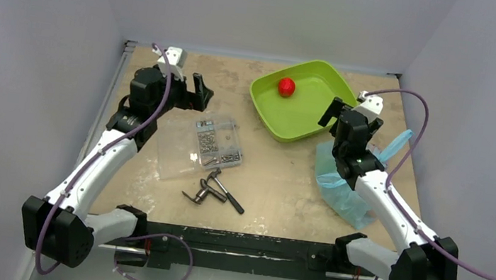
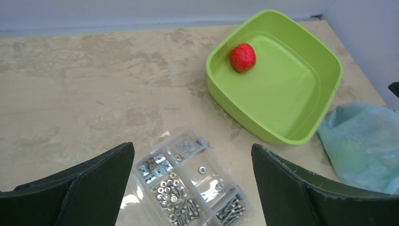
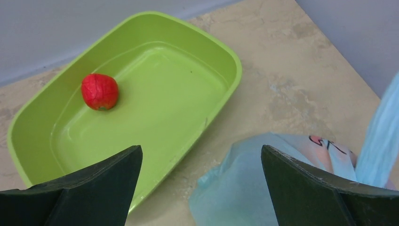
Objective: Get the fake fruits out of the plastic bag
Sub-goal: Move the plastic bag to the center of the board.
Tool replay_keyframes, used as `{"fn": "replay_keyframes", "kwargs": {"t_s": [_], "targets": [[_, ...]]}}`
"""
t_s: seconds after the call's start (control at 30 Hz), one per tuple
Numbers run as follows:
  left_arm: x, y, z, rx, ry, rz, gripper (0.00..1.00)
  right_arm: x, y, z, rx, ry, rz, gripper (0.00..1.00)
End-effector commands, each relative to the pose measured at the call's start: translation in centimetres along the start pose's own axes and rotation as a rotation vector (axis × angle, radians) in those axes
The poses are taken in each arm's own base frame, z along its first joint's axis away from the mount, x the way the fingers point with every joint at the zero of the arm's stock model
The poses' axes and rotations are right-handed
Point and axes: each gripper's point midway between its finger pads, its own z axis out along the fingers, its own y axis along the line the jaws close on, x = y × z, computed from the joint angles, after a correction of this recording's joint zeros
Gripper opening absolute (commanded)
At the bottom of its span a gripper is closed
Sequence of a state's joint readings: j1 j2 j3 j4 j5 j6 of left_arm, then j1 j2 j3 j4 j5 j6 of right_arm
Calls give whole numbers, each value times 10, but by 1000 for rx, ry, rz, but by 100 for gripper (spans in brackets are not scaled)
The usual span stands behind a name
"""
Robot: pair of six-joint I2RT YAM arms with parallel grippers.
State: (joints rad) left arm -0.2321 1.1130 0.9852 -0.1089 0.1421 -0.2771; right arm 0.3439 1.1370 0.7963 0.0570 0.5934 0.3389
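Observation:
One red fake fruit (image 1: 286, 86) (image 2: 243, 57) (image 3: 99, 91) lies in the far-left part of a lime-green tray (image 1: 306, 111) (image 2: 282, 94) (image 3: 169, 89). The light-blue plastic bag (image 1: 343, 187) (image 2: 362, 141) (image 3: 244, 188) lies crumpled on the table just right of the tray, under my right arm. What it holds is hidden apart from faint tints through the film. My right gripper (image 1: 353, 116) (image 3: 201, 148) hangs open over the gap between the tray's near rim and the bag, holding nothing. My left gripper (image 1: 197, 94) (image 2: 193, 148) is open above a screw box, empty.
A clear compartment box of screws and nuts (image 1: 218, 140) (image 2: 193, 183) lies open with its clear flat lid beside it, left of centre. Grey metal tools (image 1: 214, 189) lie nearer the front edge. Grey walls close in the table on three sides.

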Motion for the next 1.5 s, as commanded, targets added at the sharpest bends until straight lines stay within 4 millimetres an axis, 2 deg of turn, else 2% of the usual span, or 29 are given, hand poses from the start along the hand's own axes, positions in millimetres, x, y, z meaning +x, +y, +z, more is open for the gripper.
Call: {"fn": "replay_keyframes", "kwargs": {"t_s": [0.0,0.13,0.23,0.47,0.6,0.77,0.83,1.03,1.23,1.37,1.47], "targets": [[10,-48,4,131,65,20,96,-6,-23,-21,86,13,65,99],[30,-86,6,251,146,-10,96,1,-31,-40,96,96,87,99],[32,-104,3,322,183,-25,98,6,-44,-54,147,135,149,99],[32,-111,-6,358,192,-34,99,17,-91,-76,343,184,218,99],[32,-114,-9,372,196,-26,99,31,-121,-77,427,225,258,99],[33,-120,-10,402,204,-37,98,46,-137,-70,460,284,272,99],[32,-125,-11,424,207,-44,98,50,-134,-64,436,298,265,99],[34,-134,-11,476,229,-68,96,57,-126,-46,376,327,194,88],[41,-144,-8,530,284,-105,95,75,-115,-38,340,415,188,87],[43,-148,-8,549,293,-134,94,85,-110,-44,290,461,170,72],[44,-150,-8,560,303,-148,94,86,-92,-49,168,478,169,60]]}}
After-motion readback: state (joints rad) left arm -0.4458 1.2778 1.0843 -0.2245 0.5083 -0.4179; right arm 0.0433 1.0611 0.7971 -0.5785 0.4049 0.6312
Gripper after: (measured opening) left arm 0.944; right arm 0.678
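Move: The knotted neck and handles of the plastic bag rise just behind the right gripper; the bag's middle lies about 11 cm back, 7 cm to the right and some 15 cm below. The green tub's middle is roughly 16 cm ahead, 14 cm left, the red fruit in it about 20 cm ahead, 20 cm left. From the left gripper the bag lies some 57 cm right and 10 cm back; the parts box is nearly underneath, about 6 cm right. Draw the open right gripper back and to the right, some 10 cm each way, away from the tub. Then sink it onto the bag's neck, tipping the fingers down about 25 degrees, easing slightly left, and start closing them around the gathered plastic. Meanwhile swing the left gripper about 13 cm right and a little back towards the bag, turning it clockwise, fingers still open. ##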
